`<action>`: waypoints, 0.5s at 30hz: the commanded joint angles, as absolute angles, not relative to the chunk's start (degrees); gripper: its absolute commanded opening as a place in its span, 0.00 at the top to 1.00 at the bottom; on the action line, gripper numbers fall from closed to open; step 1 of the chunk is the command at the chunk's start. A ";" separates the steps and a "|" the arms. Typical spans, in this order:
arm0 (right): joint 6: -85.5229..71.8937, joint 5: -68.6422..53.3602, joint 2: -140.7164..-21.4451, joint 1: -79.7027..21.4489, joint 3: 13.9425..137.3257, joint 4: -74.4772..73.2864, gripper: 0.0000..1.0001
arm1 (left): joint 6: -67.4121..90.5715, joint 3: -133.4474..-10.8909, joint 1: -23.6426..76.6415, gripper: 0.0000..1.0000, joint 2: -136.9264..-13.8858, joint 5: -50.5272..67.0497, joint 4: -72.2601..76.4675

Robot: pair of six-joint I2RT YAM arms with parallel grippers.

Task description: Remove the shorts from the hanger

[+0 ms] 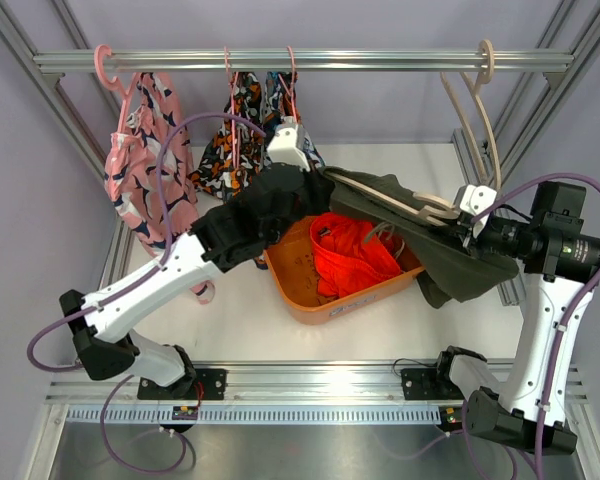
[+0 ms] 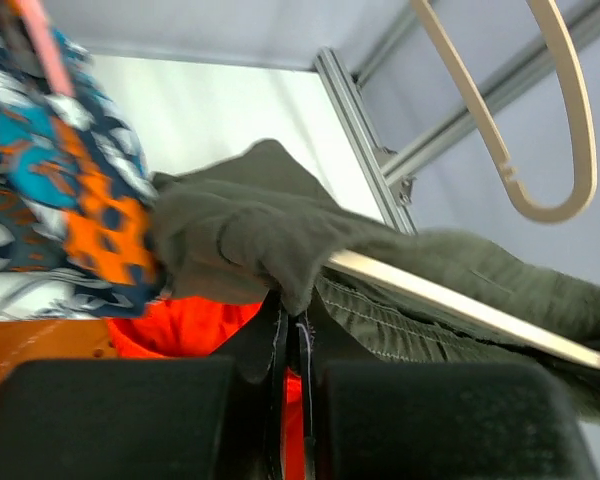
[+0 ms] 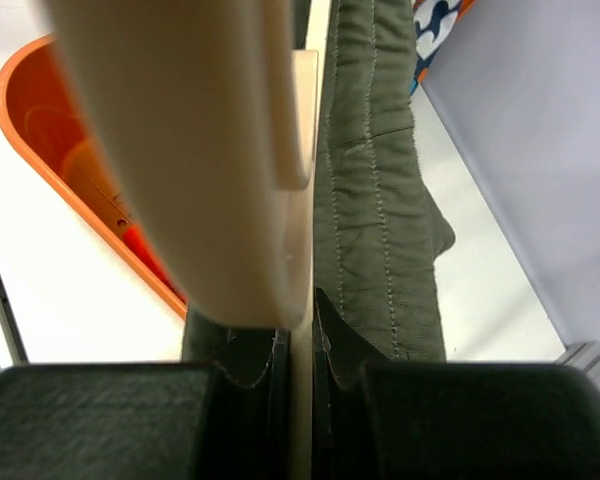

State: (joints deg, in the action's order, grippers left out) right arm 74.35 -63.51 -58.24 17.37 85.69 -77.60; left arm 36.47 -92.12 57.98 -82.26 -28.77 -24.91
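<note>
Dark olive green shorts (image 1: 450, 255) hang over a cream hanger (image 1: 432, 207) that lies nearly level above the table. My right gripper (image 1: 460, 228) is shut on that hanger (image 3: 200, 150), with the olive cloth (image 3: 375, 200) beside its fingers. My left gripper (image 1: 325, 184) is shut on a fold of the olive shorts (image 2: 260, 240) at their left end, and the hanger's bar (image 2: 430, 295) runs out from under the cloth. Orange-red shorts (image 1: 352, 255) lie in an orange bin (image 1: 310, 300). Printed shorts (image 1: 140, 165) and more printed ones (image 1: 235, 135) hang from pink hangers on the rail.
An empty cream hanger (image 1: 475, 100) hangs on the rail (image 1: 380, 60) at the right, also in the left wrist view (image 2: 570, 130). Printed shorts (image 2: 60, 190) hang close to my left gripper. Frame posts stand at both back corners.
</note>
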 commanded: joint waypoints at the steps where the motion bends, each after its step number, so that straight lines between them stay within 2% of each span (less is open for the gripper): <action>1: 79.54 -60.64 -56.87 17.75 85.08 -93.78 1.00 | 33.39 -92.12 48.44 1.00 -75.94 -36.85 -28.03; 5: 79.72 -62.92 -56.60 17.75 85.87 -93.87 1.00 | 33.84 -90.35 42.46 1.00 -74.88 -30.69 -29.71; 15: 79.63 -68.90 -55.46 17.75 88.24 -94.13 1.00 | 34.10 -91.67 34.89 1.00 -79.71 -16.44 -32.35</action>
State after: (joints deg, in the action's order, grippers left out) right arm 78.04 -69.14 -57.28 16.75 85.69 -76.05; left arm 38.28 -90.21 42.72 -79.31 -5.89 -29.26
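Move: My left fingers are shut on the olive shorts' waistband, with the hanger end only about 2 cm to their right and 1 cm ahead. The patterned shorts hang some 8 cm ahead, 5 cm left and 8 cm lower; the orange basket lies roughly 3 cm ahead, 6 cm right and 30 cm below. From my right hand, which holds the hanger, that end is about 19 cm left, 8 cm ahead and 3 cm higher. I keep the waistband pinched in my left hand and tug it left, about 4 cm, and some 2 cm forward, away from my right hand and towards the patterned shorts; most of this comes quickly, then I ease off, sinking slightly and tipping the fingers down. My right hand keeps its grip on the hanger, rising about 2 cm, giving a little to the left and tilting its fingers up. ##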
